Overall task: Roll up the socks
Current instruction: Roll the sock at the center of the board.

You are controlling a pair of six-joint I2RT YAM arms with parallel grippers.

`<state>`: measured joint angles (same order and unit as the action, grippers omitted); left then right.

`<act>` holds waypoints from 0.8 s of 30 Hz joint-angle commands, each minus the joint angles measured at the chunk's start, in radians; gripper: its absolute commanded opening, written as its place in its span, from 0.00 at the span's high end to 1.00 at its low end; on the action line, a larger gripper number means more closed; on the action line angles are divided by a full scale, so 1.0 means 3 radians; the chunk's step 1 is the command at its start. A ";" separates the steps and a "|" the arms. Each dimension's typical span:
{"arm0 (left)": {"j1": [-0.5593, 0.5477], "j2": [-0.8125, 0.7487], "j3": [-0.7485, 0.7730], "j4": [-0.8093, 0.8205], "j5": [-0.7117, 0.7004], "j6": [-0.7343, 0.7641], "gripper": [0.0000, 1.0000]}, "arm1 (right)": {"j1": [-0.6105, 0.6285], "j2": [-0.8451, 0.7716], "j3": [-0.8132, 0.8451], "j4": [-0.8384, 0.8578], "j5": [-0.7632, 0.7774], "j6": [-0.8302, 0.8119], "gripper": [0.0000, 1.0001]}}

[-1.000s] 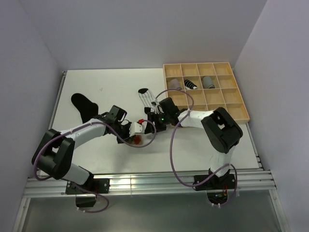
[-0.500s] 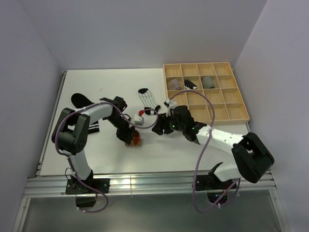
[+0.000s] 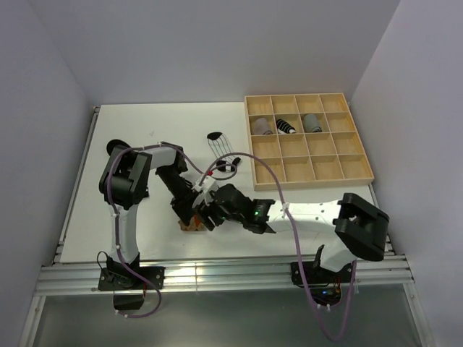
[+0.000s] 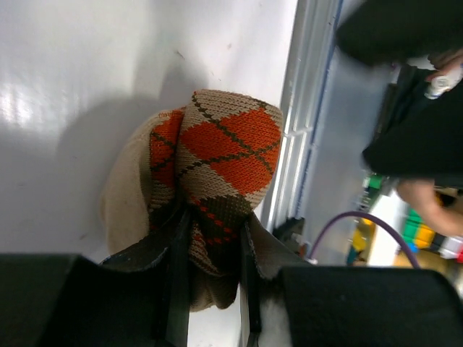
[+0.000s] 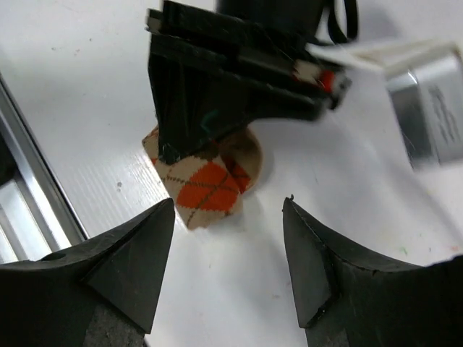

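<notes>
A brown-orange diamond-pattern sock [image 4: 221,148] lies bunched on the white table near its front edge, also seen as the sock [image 3: 192,226] from above. My left gripper [image 4: 211,289] is shut on the sock's dark cuff end. My right gripper [image 5: 228,206] is open just beside it; the sock [image 5: 206,186] lies a little beyond its fingertips, under the left gripper [image 5: 217,94]. From above, the right gripper [image 3: 208,215] sits directly right of the left gripper [image 3: 189,212]. A white sock with thin black stripes [image 3: 221,148] lies flat farther back. A black sock [image 3: 113,147] is mostly hidden behind the left arm.
A light wooden grid tray [image 3: 340,168] stands at the back right, with three rolled socks [image 3: 286,126] in its second row. The metal rail [image 4: 300,108] of the table's front edge runs close beside the held sock. Both arms' cables loop over the table's middle.
The left gripper has carried the brown-orange sock toward the front edge. The right arm has swung left and nearer, bringing its open gripper beside the sock.
</notes>
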<state>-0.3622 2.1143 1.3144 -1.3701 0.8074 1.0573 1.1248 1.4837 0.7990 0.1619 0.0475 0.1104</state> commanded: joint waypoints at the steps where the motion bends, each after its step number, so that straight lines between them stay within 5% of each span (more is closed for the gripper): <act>1: 0.0011 0.0182 -0.0009 0.0001 -0.0375 0.0173 1.00 | 0.0203 0.0304 0.0368 -0.0237 0.0312 -0.0332 0.31; 24: 0.0088 0.0331 0.0129 0.0021 -0.0447 0.0116 1.00 | 0.0960 0.0858 0.0768 -0.0386 0.1309 -0.0900 0.28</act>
<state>-0.3454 2.1777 1.3376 -1.4536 0.7872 1.0527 1.3991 1.7233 0.9840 0.0101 0.3828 -0.1291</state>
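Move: The rolled-up argyle sock is already pinched in the left fingers, its middle about 2 cm back, 1 cm right and 1 cm below the left hand point. From the open right hand it lies some 5 cm left, 2 cm back and 8 cm down. The striped sock lies about 22 cm ahead and 10 cm right of the argyle sock, the black sock roughly 16 cm ahead and 19 cm left of it. The right hand closes in on the argyle roll, first swinging about 3 cm left and then dropping and drawing back some 4 cm each, while the wrist turns nearly 30 degrees so that its wide-open fingers point more steeply down at the roll. The left hand eases back and left by about a centimetre, then stays there and keeps its pinch on the roll, and no grip by the right fingers begins. ##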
